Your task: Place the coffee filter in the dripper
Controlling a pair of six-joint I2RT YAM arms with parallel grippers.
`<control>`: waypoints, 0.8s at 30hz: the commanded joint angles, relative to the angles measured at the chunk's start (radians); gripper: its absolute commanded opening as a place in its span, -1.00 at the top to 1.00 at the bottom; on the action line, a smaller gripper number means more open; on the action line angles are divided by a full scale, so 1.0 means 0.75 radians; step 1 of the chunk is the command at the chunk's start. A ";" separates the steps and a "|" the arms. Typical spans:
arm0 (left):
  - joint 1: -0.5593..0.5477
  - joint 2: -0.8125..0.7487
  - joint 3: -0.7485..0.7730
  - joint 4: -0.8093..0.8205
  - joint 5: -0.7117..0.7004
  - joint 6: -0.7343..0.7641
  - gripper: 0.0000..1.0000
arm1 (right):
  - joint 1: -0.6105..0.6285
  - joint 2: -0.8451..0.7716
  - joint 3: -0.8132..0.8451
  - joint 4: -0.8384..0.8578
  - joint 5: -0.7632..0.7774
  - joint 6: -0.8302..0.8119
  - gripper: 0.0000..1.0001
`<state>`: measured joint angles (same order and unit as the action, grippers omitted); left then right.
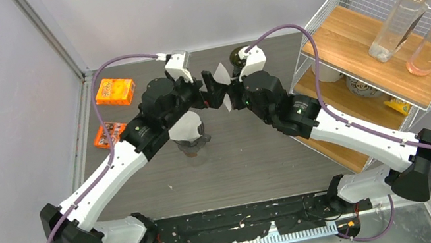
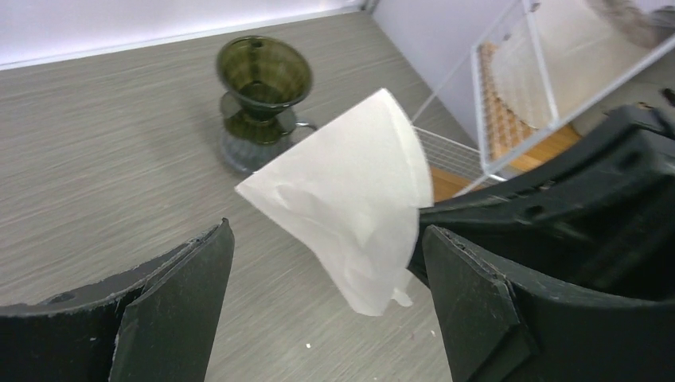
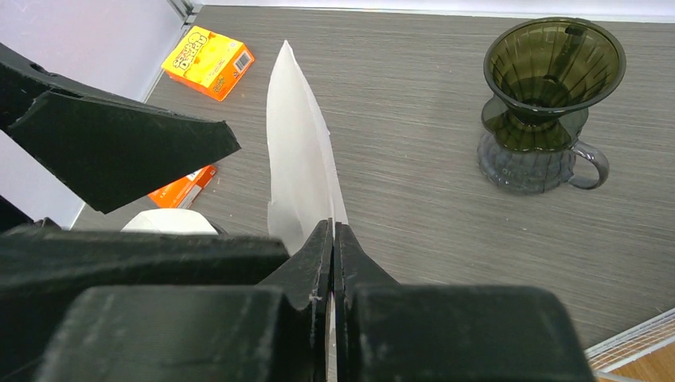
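Observation:
The white paper coffee filter [image 3: 298, 159] hangs in the air, pinched at one edge by my right gripper [image 3: 332, 227], which is shut on it. In the left wrist view the filter [image 2: 350, 191] sits between the wide-open jaws of my left gripper [image 2: 326, 239], touching neither finger. The dark green glass dripper [image 3: 549, 79] stands empty on a glass mug at the back of the table, also seen beyond the filter [image 2: 263, 76]. From above, both grippers meet mid-table, left [image 1: 215, 91] and right [image 1: 235, 91], with the dripper [image 1: 235, 58] just behind them.
A stack of white filters on a dark stand [image 1: 188, 129] sits under the left arm. An orange box [image 1: 114, 91] and an orange packet [image 1: 105, 135] lie at the left. A wire rack [image 1: 380, 45] with two bottles [image 1: 405, 14] stands at the right.

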<state>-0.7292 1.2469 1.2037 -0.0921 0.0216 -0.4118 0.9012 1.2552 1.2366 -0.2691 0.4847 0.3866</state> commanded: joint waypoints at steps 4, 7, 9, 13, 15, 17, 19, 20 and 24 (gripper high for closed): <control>-0.056 0.013 0.076 -0.102 -0.355 0.050 -0.83 | 0.007 -0.047 0.015 0.074 0.024 -0.011 0.90; -0.076 0.018 0.080 -0.117 -0.440 0.071 -0.74 | 0.007 -0.047 0.014 0.075 0.029 -0.019 0.89; -0.083 0.024 0.087 -0.122 -0.478 0.078 -0.67 | 0.007 -0.046 0.013 0.081 0.024 -0.031 0.90; -0.091 0.066 0.122 -0.127 -0.466 0.087 -0.64 | 0.007 -0.033 0.009 0.122 0.000 -0.050 0.90; -0.093 0.096 0.151 -0.141 -0.453 0.087 -0.62 | 0.007 -0.030 0.007 0.138 0.003 -0.049 0.89; -0.093 0.120 0.176 -0.156 -0.444 0.086 -0.57 | 0.007 -0.027 0.006 0.153 -0.005 -0.052 0.90; -0.093 0.137 0.190 -0.162 -0.443 0.083 -0.53 | 0.008 -0.020 0.011 0.152 -0.022 -0.057 0.89; -0.094 0.142 0.196 -0.163 -0.442 0.082 -0.48 | 0.008 -0.017 0.017 0.149 -0.022 -0.061 0.89; -0.095 0.147 0.195 -0.165 -0.465 0.077 -0.28 | 0.007 -0.005 0.023 0.121 0.001 -0.083 0.90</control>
<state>-0.7940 1.3609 1.3094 -0.2230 -0.2924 -0.3580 0.9012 1.2549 1.2358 -0.2100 0.4698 0.3511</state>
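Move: Just ahead of the open left hand, about 3 cm forward and 3 cm to its right at roughly its height, stands the coffee filter. From the right hand, which already pinches its lower part, the filter's middle is some 3 cm ahead, 1 cm left and 2 cm up. From the left hand, the green dripper is about 12 cm ahead, 10 cm right and 15 cm lower; the already lined dripper is some 14 cm left, 6 cm back and 13 cm lower. Reaching about 3 cm forward and 3 cm down, the left hand brings its right-hand finger up against the filter beside the right hand's fingertips, first easing some 2 cm left, then half that back. It turns counter-clockwise some 15 degrees, its left side rising, and its fingers close by about a third. The right hand keeps its pinch, rising about 1 cm. ##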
